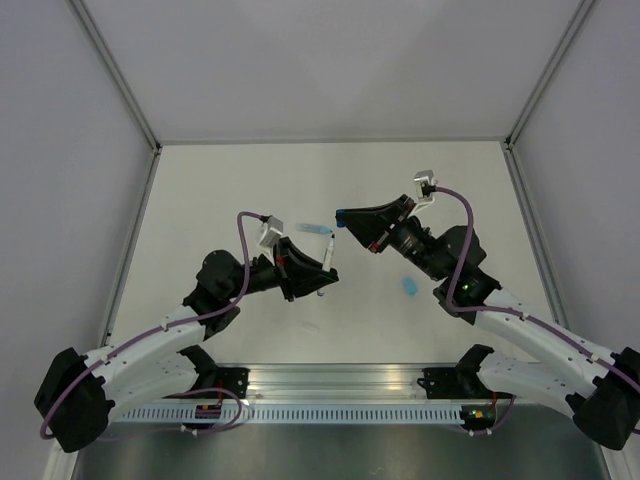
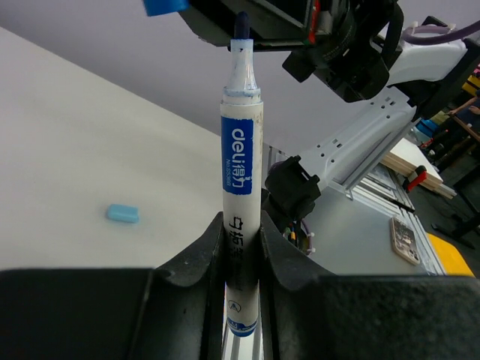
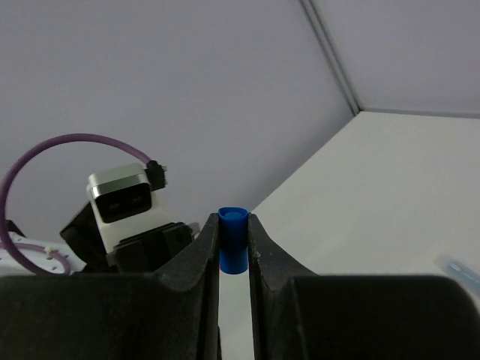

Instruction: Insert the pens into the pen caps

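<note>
My left gripper (image 2: 242, 238) is shut on a white pen (image 2: 241, 187) with a blue label, held upright with its dark blue tip (image 2: 241, 22) bare. In the top view that pen (image 1: 328, 262) stands in the left gripper (image 1: 324, 272) near the table's middle. My right gripper (image 3: 233, 241) is shut on a small dark blue pen cap (image 3: 233, 238). The cap (image 1: 342, 215) in the right gripper (image 1: 349, 218) hangs just beyond and to the right of the pen's tip, apart from it. In the left wrist view the cap (image 2: 165, 6) sits left of the tip.
A pale blue cap (image 1: 409, 287) lies on the table under the right arm and also shows as a cap (image 2: 122, 214) in the left wrist view. Another pale translucent piece (image 1: 315, 229) lies behind the left gripper. Side walls and rails frame the table.
</note>
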`<state>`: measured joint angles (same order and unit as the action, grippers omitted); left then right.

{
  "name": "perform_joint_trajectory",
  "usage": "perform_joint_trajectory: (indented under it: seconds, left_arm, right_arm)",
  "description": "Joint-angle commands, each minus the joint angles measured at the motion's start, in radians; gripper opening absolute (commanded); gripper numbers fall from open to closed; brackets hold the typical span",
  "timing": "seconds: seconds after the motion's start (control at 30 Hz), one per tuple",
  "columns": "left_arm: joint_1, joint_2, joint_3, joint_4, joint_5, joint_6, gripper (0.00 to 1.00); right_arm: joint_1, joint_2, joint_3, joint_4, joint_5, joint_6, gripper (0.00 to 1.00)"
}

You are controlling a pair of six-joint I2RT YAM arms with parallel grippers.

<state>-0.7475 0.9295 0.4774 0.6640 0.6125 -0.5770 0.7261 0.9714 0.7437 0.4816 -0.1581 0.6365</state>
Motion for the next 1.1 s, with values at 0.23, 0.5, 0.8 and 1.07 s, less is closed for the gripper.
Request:
perform_joint_trajectory:
  seconds: [0.23, 0.5, 0.8, 1.07]
  left_arm:
    - [0.000, -0.041, -0.014, 0.074, 0.032, -0.020, 0.02]
    - [0.000, -0.066, -0.023, 0.069, 0.018, -0.014, 0.02]
    - [-0.001, -0.066, -0.023, 0.069, 0.016, -0.011, 0.02]
    - [0.000, -0.078, -0.028, 0.072, 0.010, -0.012, 0.02]
  right_arm:
    - [0.128, -0.040, -0.078, 0.319, 0.069, 0.019, 0.00]
    - [0.162, -0.042, -0.087, 0.345, 0.080, 0.025, 0.00]
    - [0.182, -0.016, -0.086, 0.370, 0.092, 0.020, 0.00]
    - [0.206, 0.013, -0.076, 0.362, 0.103, -0.001, 0.00]
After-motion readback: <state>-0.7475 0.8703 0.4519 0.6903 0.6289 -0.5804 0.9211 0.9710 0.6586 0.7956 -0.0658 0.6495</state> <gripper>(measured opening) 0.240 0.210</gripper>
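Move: The upright pen's tip is about 5 cm back and 3 cm to the left of the right hand, roughly level with it. From that hand, a light-blue tube lies on the table 18 cm ahead, 7 cm left; a light-blue block 3 cm ahead, 16 cm right, both about 35 cm below. From the left hand, gripping the pen, the blue cap is some 10 cm ahead, 3 cm right and 9 cm up. The right hand carries its blue cap about 5 cm back, also up and left, over the pen tip. ##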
